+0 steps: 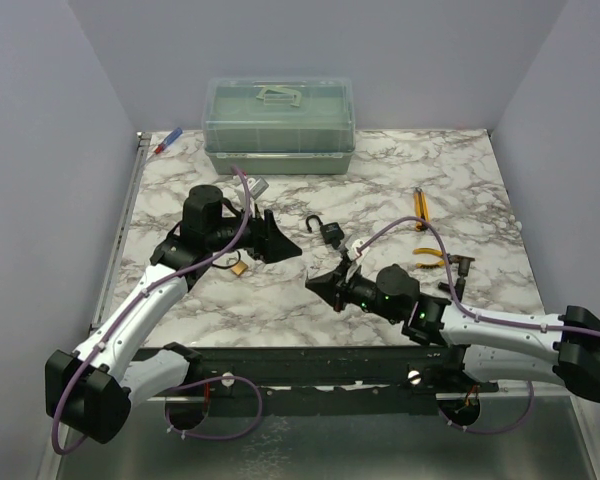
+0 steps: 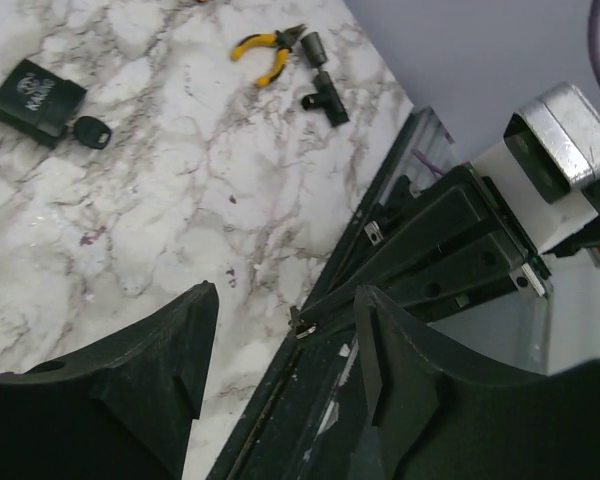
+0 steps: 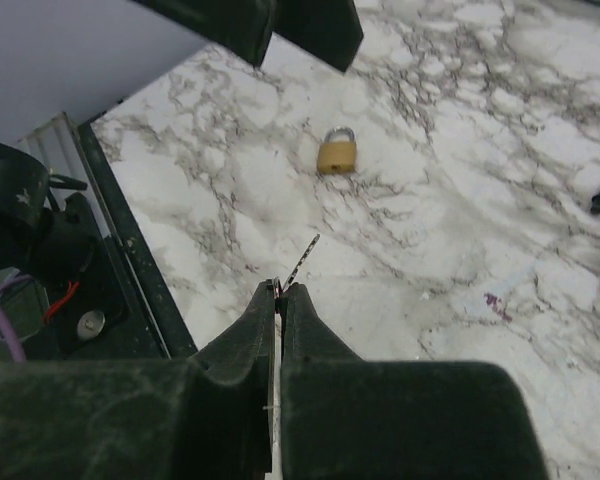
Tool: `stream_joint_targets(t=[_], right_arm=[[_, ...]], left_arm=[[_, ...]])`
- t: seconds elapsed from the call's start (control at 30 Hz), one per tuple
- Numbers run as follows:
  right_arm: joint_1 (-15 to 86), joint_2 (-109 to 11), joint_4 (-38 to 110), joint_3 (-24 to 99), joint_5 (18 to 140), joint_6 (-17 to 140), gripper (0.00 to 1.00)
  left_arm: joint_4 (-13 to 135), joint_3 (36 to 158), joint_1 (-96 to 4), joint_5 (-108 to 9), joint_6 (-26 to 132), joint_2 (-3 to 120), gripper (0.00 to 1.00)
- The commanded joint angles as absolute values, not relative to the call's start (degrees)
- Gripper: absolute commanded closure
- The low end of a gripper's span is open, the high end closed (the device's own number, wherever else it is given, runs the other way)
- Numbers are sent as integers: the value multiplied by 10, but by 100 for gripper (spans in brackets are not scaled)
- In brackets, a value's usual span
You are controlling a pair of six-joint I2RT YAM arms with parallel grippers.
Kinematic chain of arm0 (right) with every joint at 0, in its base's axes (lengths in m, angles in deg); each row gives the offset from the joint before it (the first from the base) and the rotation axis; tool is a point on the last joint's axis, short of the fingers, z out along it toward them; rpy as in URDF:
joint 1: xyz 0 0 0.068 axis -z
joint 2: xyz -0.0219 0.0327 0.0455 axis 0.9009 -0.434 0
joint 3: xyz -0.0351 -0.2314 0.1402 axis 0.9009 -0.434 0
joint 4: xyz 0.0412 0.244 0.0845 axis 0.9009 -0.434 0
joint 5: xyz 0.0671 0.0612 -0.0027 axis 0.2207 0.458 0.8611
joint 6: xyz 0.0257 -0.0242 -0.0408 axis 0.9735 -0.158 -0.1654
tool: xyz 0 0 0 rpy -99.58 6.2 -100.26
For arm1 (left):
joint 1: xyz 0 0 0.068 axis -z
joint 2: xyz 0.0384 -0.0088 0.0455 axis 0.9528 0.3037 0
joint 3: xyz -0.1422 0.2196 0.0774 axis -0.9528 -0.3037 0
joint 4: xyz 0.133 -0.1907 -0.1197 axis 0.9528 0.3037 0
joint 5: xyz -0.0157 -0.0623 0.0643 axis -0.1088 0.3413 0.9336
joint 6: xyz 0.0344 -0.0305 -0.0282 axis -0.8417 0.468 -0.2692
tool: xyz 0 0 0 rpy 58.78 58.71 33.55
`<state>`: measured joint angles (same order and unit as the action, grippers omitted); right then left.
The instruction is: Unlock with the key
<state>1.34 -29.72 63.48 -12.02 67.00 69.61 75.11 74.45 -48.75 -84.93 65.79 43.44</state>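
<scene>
My right gripper (image 3: 282, 288) (image 1: 315, 282) is shut on the key, whose thin metal blade (image 3: 302, 262) sticks out past the fingertips; its head is hidden between the fingers. The blade points toward a small brass padlock (image 3: 337, 152) (image 1: 239, 267) lying on the marble table. My left gripper (image 1: 280, 245) (image 2: 288, 300) hovers just above and right of that brass padlock, its jaws apart with nothing between them. A black padlock (image 1: 330, 232) (image 2: 35, 98) lies at mid-table with its shackle swung open. A second key with a round black head (image 2: 92, 131) rests against the base of the black padlock.
A green lidded box (image 1: 280, 125) stands at the back. Yellow pliers (image 1: 427, 258) (image 2: 265, 55), a black fitting (image 2: 320, 88) and a yellow tool (image 1: 418, 205) lie to the right. A pen (image 1: 167, 142) lies at the back left corner. The table's metal front rail (image 2: 310, 330) runs along the front edge.
</scene>
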Motion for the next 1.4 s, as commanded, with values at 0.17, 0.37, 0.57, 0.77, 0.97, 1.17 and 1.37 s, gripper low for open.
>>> stream_joint_targets(t=[0.17, 0.37, 0.57, 0.77, 0.97, 1.17, 1.37], right_arm=[[12, -276, 664, -52, 706, 635, 100], [12, -284, 670, -39, 707, 630, 100], [12, -293, 668, -31, 707, 629, 100], [12, -302, 669, -24, 703, 629, 100], [12, -310, 672, -17, 706, 628, 100], [12, -312, 671, -17, 707, 627, 100], [12, -310, 661, -16, 677, 645, 100]], left_arm=[[680, 724, -490, -971, 680, 418, 47], [667, 719, -489, -983, 687, 419, 52], [663, 718, -489, -983, 690, 418, 56], [657, 715, -489, -983, 692, 420, 63], [655, 714, -489, -984, 694, 421, 68], [654, 714, -488, -975, 697, 420, 98], [660, 715, -488, -933, 705, 406, 100]])
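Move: The key, pinched in the shut right fingers, lies about 5 cm back, 4 cm right and 7 cm below the half-open left hand. The left fingertips it is taken to are some 5 cm ahead of, 3 cm left of and 7 cm above the right hand. From the right hand, the brass padlock lies 11 cm ahead and 16 cm left, the black padlock 19 cm ahead and 5 cm right, both about 15 cm below. The right lifts the key about 8 cm; left fingers draw back 3 cm, then pinch its free end. ##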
